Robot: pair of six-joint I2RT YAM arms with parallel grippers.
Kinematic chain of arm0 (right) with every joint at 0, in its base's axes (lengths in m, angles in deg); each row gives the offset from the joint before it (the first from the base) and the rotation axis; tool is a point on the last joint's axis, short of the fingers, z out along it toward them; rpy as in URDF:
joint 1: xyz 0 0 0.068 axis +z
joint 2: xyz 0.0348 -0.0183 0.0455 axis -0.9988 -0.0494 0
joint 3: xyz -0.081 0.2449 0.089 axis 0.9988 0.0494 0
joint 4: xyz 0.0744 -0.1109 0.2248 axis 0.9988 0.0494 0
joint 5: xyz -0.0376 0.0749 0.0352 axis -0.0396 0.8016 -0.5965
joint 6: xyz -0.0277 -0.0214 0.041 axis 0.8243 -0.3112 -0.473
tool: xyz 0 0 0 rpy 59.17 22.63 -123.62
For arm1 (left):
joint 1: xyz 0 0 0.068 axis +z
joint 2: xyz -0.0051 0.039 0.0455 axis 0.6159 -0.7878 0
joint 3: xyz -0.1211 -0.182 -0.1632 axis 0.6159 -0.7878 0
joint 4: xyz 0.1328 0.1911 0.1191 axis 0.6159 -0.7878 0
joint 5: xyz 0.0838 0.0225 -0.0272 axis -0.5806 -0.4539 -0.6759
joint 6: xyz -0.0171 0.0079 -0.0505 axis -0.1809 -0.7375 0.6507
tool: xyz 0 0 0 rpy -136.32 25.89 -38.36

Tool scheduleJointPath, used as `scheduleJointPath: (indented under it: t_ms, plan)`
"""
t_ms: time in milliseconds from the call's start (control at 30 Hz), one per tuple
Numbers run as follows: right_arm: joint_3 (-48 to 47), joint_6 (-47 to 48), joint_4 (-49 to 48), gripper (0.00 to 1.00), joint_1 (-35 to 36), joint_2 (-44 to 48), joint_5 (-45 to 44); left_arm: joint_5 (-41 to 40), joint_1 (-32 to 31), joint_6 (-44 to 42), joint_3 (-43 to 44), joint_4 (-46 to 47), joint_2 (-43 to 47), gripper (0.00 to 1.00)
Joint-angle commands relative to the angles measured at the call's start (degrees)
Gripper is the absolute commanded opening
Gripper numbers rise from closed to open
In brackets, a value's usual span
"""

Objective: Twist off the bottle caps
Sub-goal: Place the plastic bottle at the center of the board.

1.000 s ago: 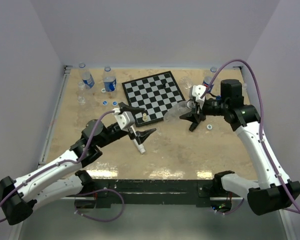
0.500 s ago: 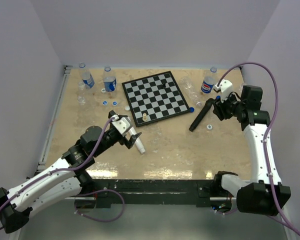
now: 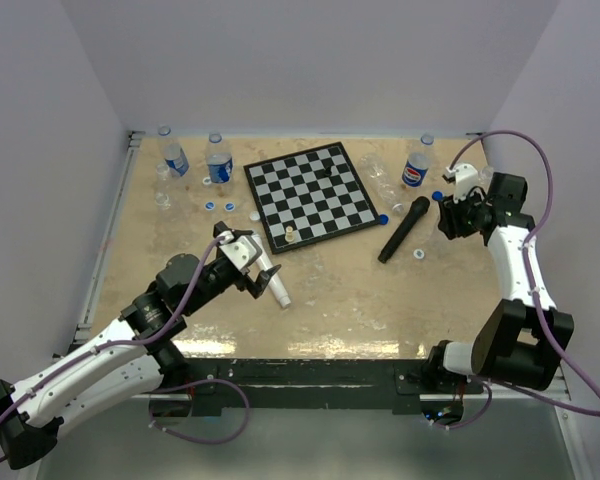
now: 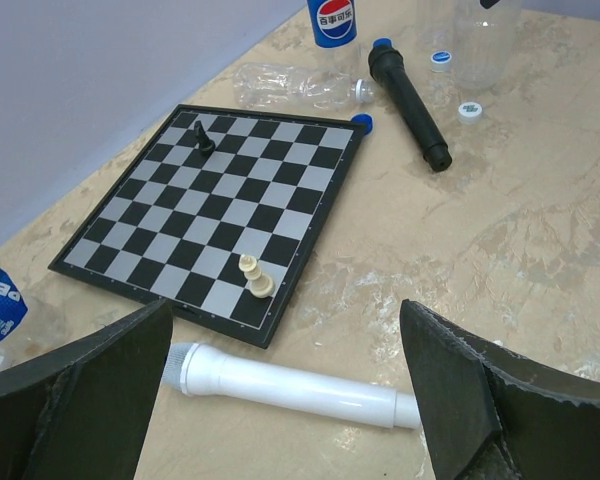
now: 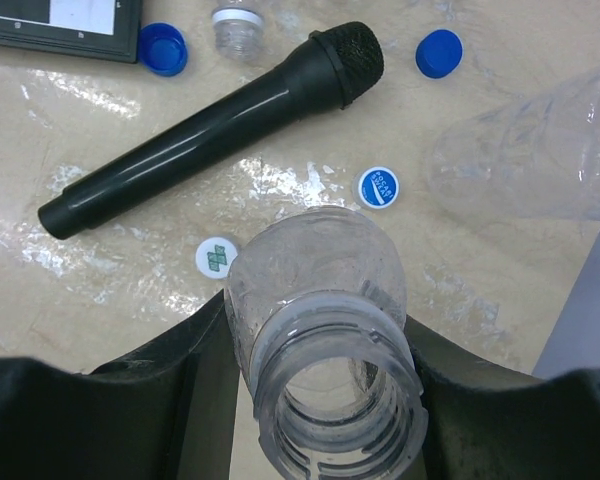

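Observation:
My right gripper (image 5: 315,322) is shut on the neck end of a clear bottle (image 5: 315,265) with no cap, its open mouth facing the wrist camera. In the top view this gripper (image 3: 452,216) hangs near the right edge. Loose bottle caps lie below it: two blue (image 5: 164,48) (image 5: 439,53), one white and blue (image 5: 378,187), one white (image 5: 216,257). My left gripper (image 3: 252,262) (image 4: 285,330) stands open above a white microphone (image 4: 290,385). Capped bottles stand at the back: two with blue labels (image 3: 175,158) (image 3: 218,160) and one with a round logo (image 3: 416,170).
A chessboard (image 3: 308,195) with two pieces lies at the back centre. A black microphone (image 3: 404,229) lies right of it, and a clear bottle (image 3: 380,181) lies on its side beside the board. More caps (image 3: 229,206) dot the table left of the board.
The right arm has swung from the table's middle to the right edge, carrying the clear bottle. The left arm has drawn back toward its base, open gripper now over the white microphone.

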Motion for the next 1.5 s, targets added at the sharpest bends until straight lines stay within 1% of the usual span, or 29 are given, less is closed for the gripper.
scheduleJointPath:
  t_ms: [0,233,367,433,700,967,1100,1467]
  plan:
    - [-0.9,-0.9,-5.3,0.38,-1.2,-2.4,1.7,-0.6,0.2,-1.2,-0.2,1.3,0.5,1.00]
    - [0.6,-0.6,-6.8,0.45,-1.6,-3.4,3.4,-0.6,0.2,-1.5,-0.3,1.5,0.1,1.00]
    - [0.7,-0.5,-6.2,0.58,-1.7,-2.8,4.3,-0.6,0.2,-1.6,-0.3,1.6,0.0,1.00]
    - [0.8,-0.5,-6.1,0.62,-1.7,-2.6,4.4,-0.6,0.2,-1.6,-0.3,1.6,0.0,1.00]
    - [0.4,0.6,-4.4,0.68,-1.9,-1.7,5.6,-0.6,0.2,-1.6,-0.3,1.5,0.1,1.00]
    - [-0.3,2.8,-1.7,0.70,-1.9,0.1,7.1,-0.6,0.2,-1.5,-0.4,1.5,0.1,1.00]
    - [-2.1,4.4,1.1,0.72,-1.8,1.4,8.1,-0.9,0.2,-1.6,-0.3,1.5,0.0,1.00]
    - [-9.9,5.9,7.6,0.75,-1.9,6.9,7.7,-1.7,0.2,-0.9,-0.3,1.5,-0.3,1.00]
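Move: The right hand already holds the clear plastic bottle upright, base just off the table; its set-down spot is about 1 cm ahead and some 12 cm below the hand point. The white cap lies about 5 cm left and 2 cm back of the hand, the blue-and-white cap 5 cm ahead and 4 cm right, the black microphone's middle 5 cm ahead and 8 cm left. From the left hand the spot is some 46 cm right, 18 cm ahead and 22 cm below. Down about 2 cm and forward a little over 1 cm, the right hand brings the held plastic bottle to the bare table right of the black microphone. There the fingers spread from about half to three-quarters open and let go; the hand eases back and slightly left by 1 to 2 cm, then rises quickly some 7 cm, away from the bottle, fingers tipping slightly upward. ##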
